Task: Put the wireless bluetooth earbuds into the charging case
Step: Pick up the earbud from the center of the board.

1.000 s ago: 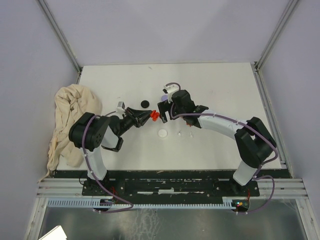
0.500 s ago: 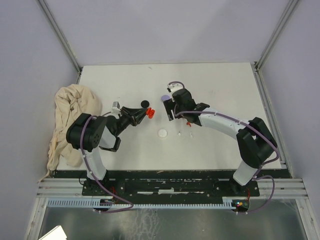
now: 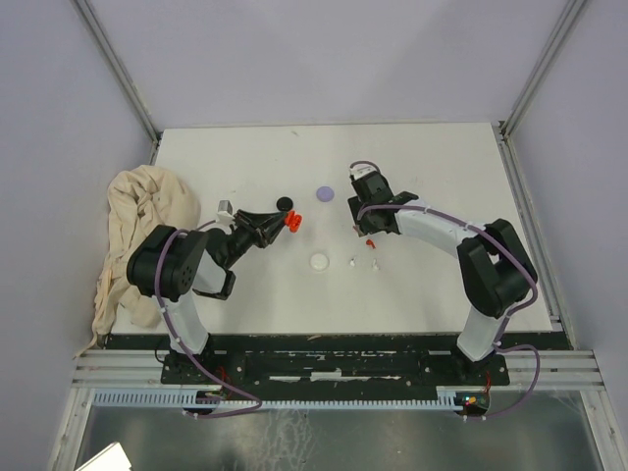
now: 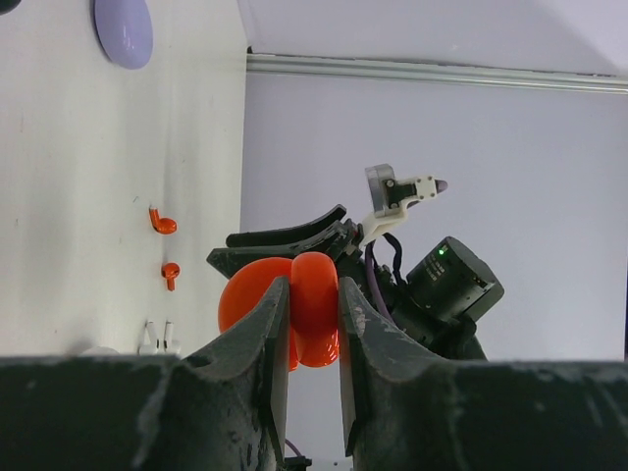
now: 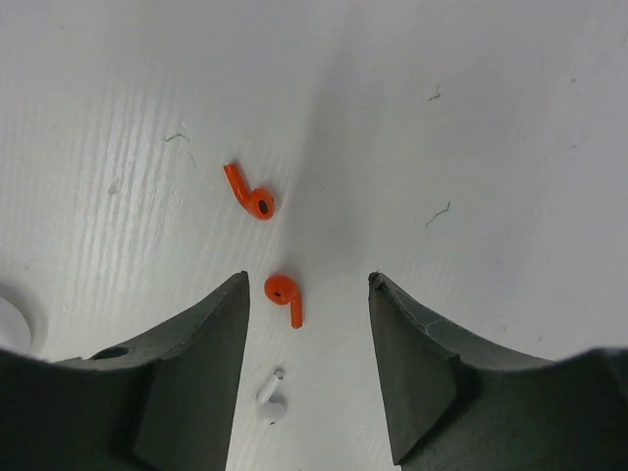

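Observation:
My left gripper is shut on a red charging case, held above the table. In the left wrist view the red case sits pinched between the fingers, with its lid part standing off to the left. Two red earbuds lie on the white table. My right gripper hangs open over them, the nearer red earbud between its fingers and close to the left one. In the top view the right gripper is just above the red earbuds. A white earbud lies nearer the camera.
A lilac disc, a black disc and a white disc lie on the table. Two white earbuds lie in front of the red ones. A crumpled beige cloth covers the left edge.
My right gripper has pulled away from the red case and moved right, over the red earbuds, its jaws narrowing. The lilac disc is now uncovered. The left gripper has shifted slightly back with the case.

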Controlling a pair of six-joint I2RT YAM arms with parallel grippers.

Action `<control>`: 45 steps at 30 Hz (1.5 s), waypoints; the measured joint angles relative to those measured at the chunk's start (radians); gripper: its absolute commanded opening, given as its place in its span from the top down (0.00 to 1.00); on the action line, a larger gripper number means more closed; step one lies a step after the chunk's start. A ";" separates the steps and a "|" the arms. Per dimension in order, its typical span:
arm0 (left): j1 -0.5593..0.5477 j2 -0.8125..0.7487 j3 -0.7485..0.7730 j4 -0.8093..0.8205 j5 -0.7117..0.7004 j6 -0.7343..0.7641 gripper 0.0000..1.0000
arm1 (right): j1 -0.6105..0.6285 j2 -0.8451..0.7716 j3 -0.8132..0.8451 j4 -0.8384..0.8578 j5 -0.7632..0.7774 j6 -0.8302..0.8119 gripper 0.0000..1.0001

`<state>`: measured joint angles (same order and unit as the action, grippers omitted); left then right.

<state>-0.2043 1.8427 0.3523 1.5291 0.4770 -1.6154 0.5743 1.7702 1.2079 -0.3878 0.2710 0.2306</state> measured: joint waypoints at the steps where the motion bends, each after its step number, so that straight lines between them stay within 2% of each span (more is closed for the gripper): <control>1: 0.000 0.000 0.000 0.000 0.000 0.000 0.97 | 0.000 0.005 0.000 -0.010 -0.001 -0.002 0.44; 16: 0.000 0.000 0.000 0.000 0.004 0.000 0.97 | 0.001 0.086 0.048 -0.114 -0.067 -0.027 0.48; 45: 0.007 0.006 0.000 0.000 0.006 0.000 0.97 | -0.007 0.143 0.080 -0.145 -0.113 -0.030 0.60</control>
<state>-0.1974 1.8488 0.3523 1.5291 0.4835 -1.6154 0.5671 1.9133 1.2884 -0.5327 0.1585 0.2008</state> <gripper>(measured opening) 0.288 0.414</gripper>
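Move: The orange earbud nearer the base lies about 6 cm below the right hand and some 2 cm back, neither left nor right. The other orange earbud is about 4 cm farther out and 3 cm to the left of it. Two white earbuds lie some 5 cm nearer the base than it, one about 1 cm to its right, the other roughly 4 cm to its left. From the left hand, the nearer orange earbud is about 19 cm right, level with it and some 13 cm below. With no touch to be made out yet, the right hand sinks about 4.5 cm towards the nearer orange earbud, easing back some 2 cm early on and slowing as it gets low. The wrist tips the fingers about 10 to 15 degrees steeper, while they close part-way until they stand narrowly to either side of the earbud. The left hand keeps still, holding the open orange case. ##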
